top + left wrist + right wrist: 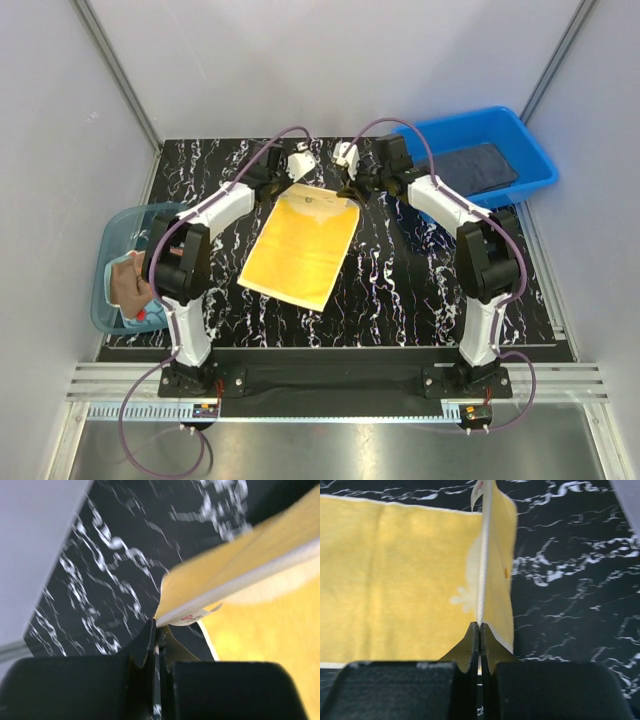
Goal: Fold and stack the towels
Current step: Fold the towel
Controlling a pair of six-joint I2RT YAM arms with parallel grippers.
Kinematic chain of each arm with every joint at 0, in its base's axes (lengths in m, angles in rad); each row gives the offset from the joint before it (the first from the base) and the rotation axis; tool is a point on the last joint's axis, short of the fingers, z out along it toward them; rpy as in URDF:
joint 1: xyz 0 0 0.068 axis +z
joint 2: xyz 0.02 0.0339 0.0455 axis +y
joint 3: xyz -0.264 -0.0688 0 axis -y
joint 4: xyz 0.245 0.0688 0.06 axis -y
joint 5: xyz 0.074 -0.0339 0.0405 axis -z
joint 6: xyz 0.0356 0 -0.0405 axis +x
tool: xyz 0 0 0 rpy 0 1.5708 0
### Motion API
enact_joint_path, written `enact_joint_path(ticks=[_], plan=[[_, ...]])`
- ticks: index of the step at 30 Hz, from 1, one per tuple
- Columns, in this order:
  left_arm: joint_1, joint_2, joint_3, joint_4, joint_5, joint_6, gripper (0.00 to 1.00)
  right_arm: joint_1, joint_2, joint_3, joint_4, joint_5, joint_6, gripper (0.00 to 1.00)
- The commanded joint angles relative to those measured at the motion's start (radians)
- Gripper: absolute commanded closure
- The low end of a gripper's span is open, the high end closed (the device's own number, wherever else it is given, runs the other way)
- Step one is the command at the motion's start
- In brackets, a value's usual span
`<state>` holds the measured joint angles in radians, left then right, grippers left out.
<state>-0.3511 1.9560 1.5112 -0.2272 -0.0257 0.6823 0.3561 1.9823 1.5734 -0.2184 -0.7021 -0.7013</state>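
Observation:
A yellow towel [300, 245] lies spread on the black marbled table [400, 280], with its far edge lifted. My left gripper [281, 188] is shut on the towel's far left corner. In the left wrist view the white hem and a small label of the yellow towel [240, 565] run out from the left gripper [157, 630]. My right gripper [354, 192] is shut on the far right corner. In the right wrist view the yellow towel [395, 580] has its hem standing upright in the right gripper [480, 626]. A dark slate-blue towel [478, 168] lies folded in the blue bin.
The blue plastic bin [530, 150] stands at the back right of the table. A translucent teal tub [108, 250] at the left edge holds crumpled cloths, one reddish-brown [130, 280]. Grey walls enclose the table on three sides.

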Motion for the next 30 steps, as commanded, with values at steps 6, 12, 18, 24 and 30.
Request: enact_joint_path(ticks=[6, 12, 18, 24, 30], plan=[[0.032, -0.307, -0.255, 0.028, -0.146, -0.092, 0.99, 0.124, -0.198, -0.131, -0.16, 0.043, 0.077, 1.0], [0.034, -0.425, -0.376, -0.093, -0.141, -0.162, 0.93, 0.193, -0.257, -0.269, -0.125, 0.018, 0.184, 1.0], [0.032, -0.537, -0.528, -0.113, -0.121, -0.282, 0.92, 0.231, -0.275, -0.381, -0.122, 0.02, 0.275, 1.0], [0.024, -0.588, -0.597, -0.156, -0.169, -0.375, 0.8, 0.297, -0.26, -0.464, -0.088, -0.026, 0.332, 0.95], [0.018, -0.614, -0.554, -0.25, -0.285, -0.51, 0.68, 0.353, -0.22, -0.487, -0.111, -0.079, 0.437, 0.72]])
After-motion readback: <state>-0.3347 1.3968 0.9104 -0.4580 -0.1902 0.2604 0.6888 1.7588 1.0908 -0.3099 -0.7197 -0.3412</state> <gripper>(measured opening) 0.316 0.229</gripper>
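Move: Both hands already pinch the yellow towel's far edge. Its near-left corner, where the left hand is taking its end, lies about 25 cm back, 11 cm left and 10 cm below; the clear bin is some 20 cm back and 31 cm left. From the right hand the near-right corner lies about 29 cm back, 5 cm left and 12 cm below, with the blue tray some 12 cm ahead and 28 cm right. Still pinching the yellow towel's far edge, both hands sweep it back over the lower layer towards the near edge. The left lets go early, carries on to about 19 cm back, then drifts left, turning counter-clockwise, fingers parting. The right pulls its corner about 24 cm back, sinks some 9 cm as its fingers tip steeply down, and opens at the end with the hem between the parting fingers. ##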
